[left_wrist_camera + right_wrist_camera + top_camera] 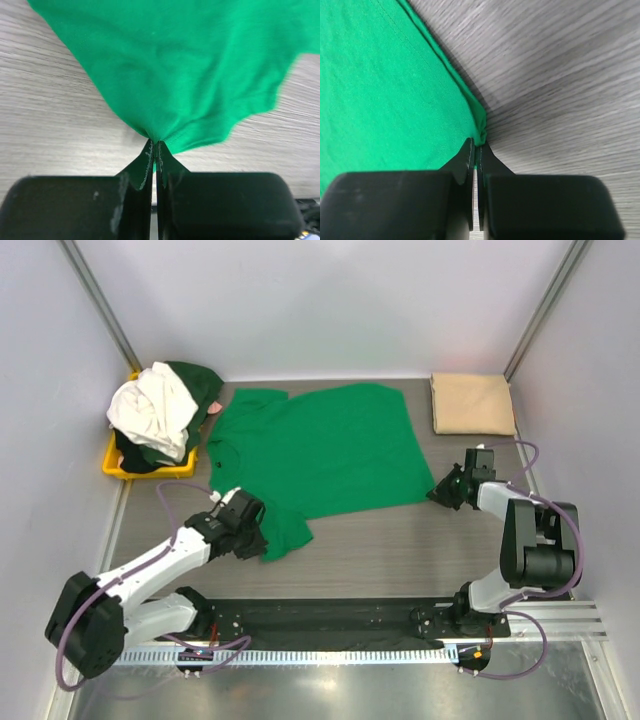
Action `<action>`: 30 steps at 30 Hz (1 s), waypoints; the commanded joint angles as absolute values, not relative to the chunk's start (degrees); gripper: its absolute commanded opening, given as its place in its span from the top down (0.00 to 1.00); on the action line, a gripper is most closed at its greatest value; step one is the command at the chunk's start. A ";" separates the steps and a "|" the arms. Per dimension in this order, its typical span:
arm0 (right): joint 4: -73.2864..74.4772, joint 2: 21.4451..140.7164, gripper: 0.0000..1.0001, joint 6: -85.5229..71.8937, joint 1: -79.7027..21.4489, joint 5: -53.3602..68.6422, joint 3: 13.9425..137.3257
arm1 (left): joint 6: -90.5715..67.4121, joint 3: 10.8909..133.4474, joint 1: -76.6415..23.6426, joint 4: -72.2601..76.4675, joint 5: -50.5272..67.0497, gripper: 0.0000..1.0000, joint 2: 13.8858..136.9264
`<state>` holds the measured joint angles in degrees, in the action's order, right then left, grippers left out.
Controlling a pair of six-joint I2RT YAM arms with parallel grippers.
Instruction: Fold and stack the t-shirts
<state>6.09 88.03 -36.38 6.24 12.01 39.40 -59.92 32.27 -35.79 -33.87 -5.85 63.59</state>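
Observation:
A bright green t-shirt [320,455] lies spread flat on the grey table, collar to the left. My left gripper [258,536] is shut on its near sleeve, which bunches at the fingertips in the left wrist view [155,143]. My right gripper [438,494] is shut on the shirt's near right hem corner [480,135]. A folded tan t-shirt [472,403] rests at the back right. White [155,410] and dark green t-shirts [198,383] are heaped at the back left.
The heap sits in a shallow yellow tray [115,462] against the left wall. White walls close in the table on three sides. A black strip [320,620] and the arm bases run along the near edge.

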 commanded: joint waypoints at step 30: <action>42.64 44.37 0.99 -41.31 6.24 8.26 40.25 | -43.62 65.80 -34.20 -62.41 -14.50 1.00 57.02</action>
<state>45.10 40.42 -42.61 6.24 9.19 36.45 -51.44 60.95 -35.38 -63.51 -11.46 51.77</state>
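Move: The left fingers already pinch the green t-shirt's near sleeve, the right fingers its near hem corner. From the left hand, the shirt's middle lies about 27 cm ahead and 15 cm right, the far sleeve some 43 ahead and 3 left, the basket about 34 ahead and 31 left. From the right hand, the middle is some 11 ahead and 30 left, the far hem corner 28 ahead and 7 left, and the beige shirt 25 ahead and 14 right, all near table height. Both hands keep their pinch on the green t-shirt and lift its near side. The right one first drags back along the table, then climbs while drawing back, about 13 cm towards the base and 11 up, easing off at the end. The left rises some 16 cm, drifting slightly left and dipping back a little before coming forward again, its fingertips swinging forward about 15 degrees. ##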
